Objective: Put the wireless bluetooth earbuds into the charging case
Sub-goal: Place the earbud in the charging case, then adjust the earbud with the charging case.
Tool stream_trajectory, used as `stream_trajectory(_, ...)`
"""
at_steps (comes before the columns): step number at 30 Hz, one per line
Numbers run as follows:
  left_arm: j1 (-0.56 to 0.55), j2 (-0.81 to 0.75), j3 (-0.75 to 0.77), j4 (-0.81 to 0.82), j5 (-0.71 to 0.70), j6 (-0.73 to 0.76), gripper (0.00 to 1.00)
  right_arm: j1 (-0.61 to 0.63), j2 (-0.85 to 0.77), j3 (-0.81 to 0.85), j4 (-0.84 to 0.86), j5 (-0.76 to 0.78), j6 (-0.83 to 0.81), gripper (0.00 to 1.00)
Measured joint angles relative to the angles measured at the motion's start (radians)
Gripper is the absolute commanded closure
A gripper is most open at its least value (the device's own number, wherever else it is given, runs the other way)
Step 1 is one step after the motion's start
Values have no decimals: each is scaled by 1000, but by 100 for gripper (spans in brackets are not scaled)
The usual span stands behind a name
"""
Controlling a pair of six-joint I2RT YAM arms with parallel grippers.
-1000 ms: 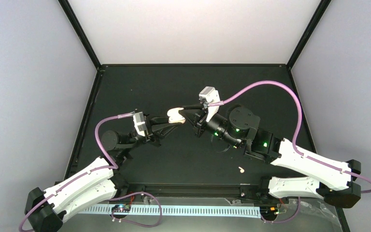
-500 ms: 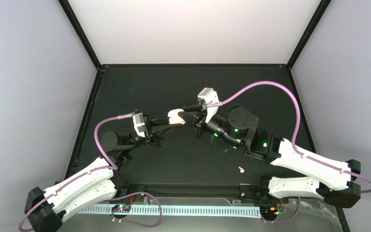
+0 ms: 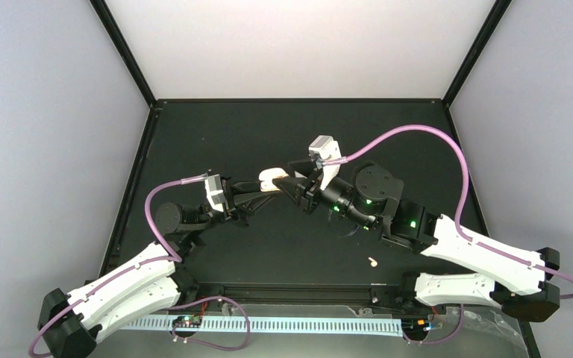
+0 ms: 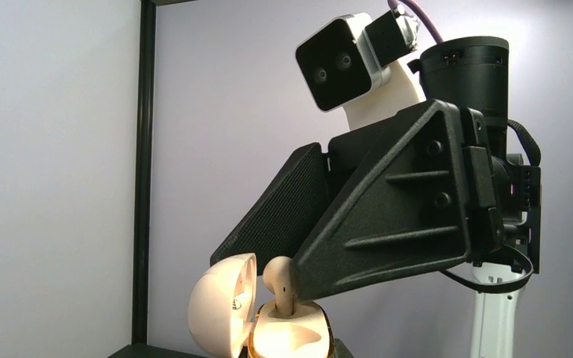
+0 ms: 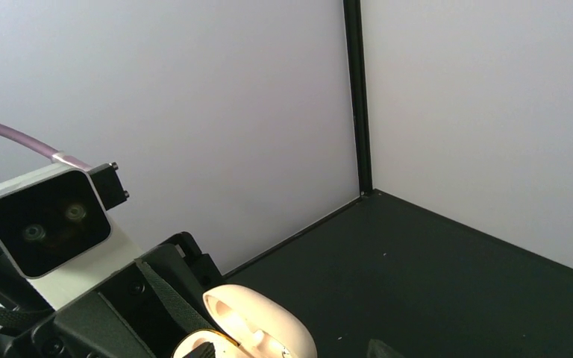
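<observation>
My left gripper [image 3: 263, 190] is shut on the white charging case [image 3: 271, 177], holding it above the table with its lid [image 4: 222, 312] swung open to the left. One cream earbud [image 4: 279, 286] stands stem-down in a slot of the case body [image 4: 298, 337]. My right gripper [image 3: 291, 183] is open around it; one black finger [image 4: 388, 224] rests against the earbud's head, and the other, mesh-padded, stands behind. In the right wrist view the case lid [image 5: 265, 319] fills the gap between the spread fingertips. A second earbud [image 3: 373, 262] lies on the table near the right arm.
The black table [image 3: 268, 127] is walled by pale panels with black corner posts [image 5: 357, 97]. Purple cables [image 3: 418, 134] loop over both arms. The left arm's wrist camera [image 5: 45, 224] sits close in front of the right wrist.
My right gripper's fingers are open around the earbud, which stays standing in the case. The left gripper still holds the case in nearly the same place.
</observation>
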Motion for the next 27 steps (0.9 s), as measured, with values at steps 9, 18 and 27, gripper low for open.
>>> stream_trajectory(9, -2, 0, 0, 0, 0, 0, 98, 0, -34, 13, -21, 0, 14, 30)
stream_trajectory(18, -5, -3, 0, 0, 4, 0, 98, 0, -107, 18, -43, 72, 9, 28)
stream_trajectory(27, -6, -29, 0, 0, 4, 0, 98, 0, -114, 17, -108, 188, 13, 27)
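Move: The earbud stands in the open case, its head right at the right hand's parting fingertips: about 1 cm to the left of the hand point, 1 cm below it and level fore and aft. The case body is some 3 cm to the hand's left and 3 cm lower, also level fore and aft; the raised lid is about 3 cm to the left, 3 cm farther forward and 1 cm lower. From the left hand, the earbud is roughly 2 cm ahead, 2 cm to the right and 3 cm up. The right fingers come free of the earbud's head as they spread from half open to well open. That hand rises and backs off rightward from the case, about 6 cm across, climbing 3 to 4 cm, then sinking almost 2 cm and edging forward while turning some 10 degrees clockwise. The left fingers keep their grip on the case, drifting less than a centimetre. ##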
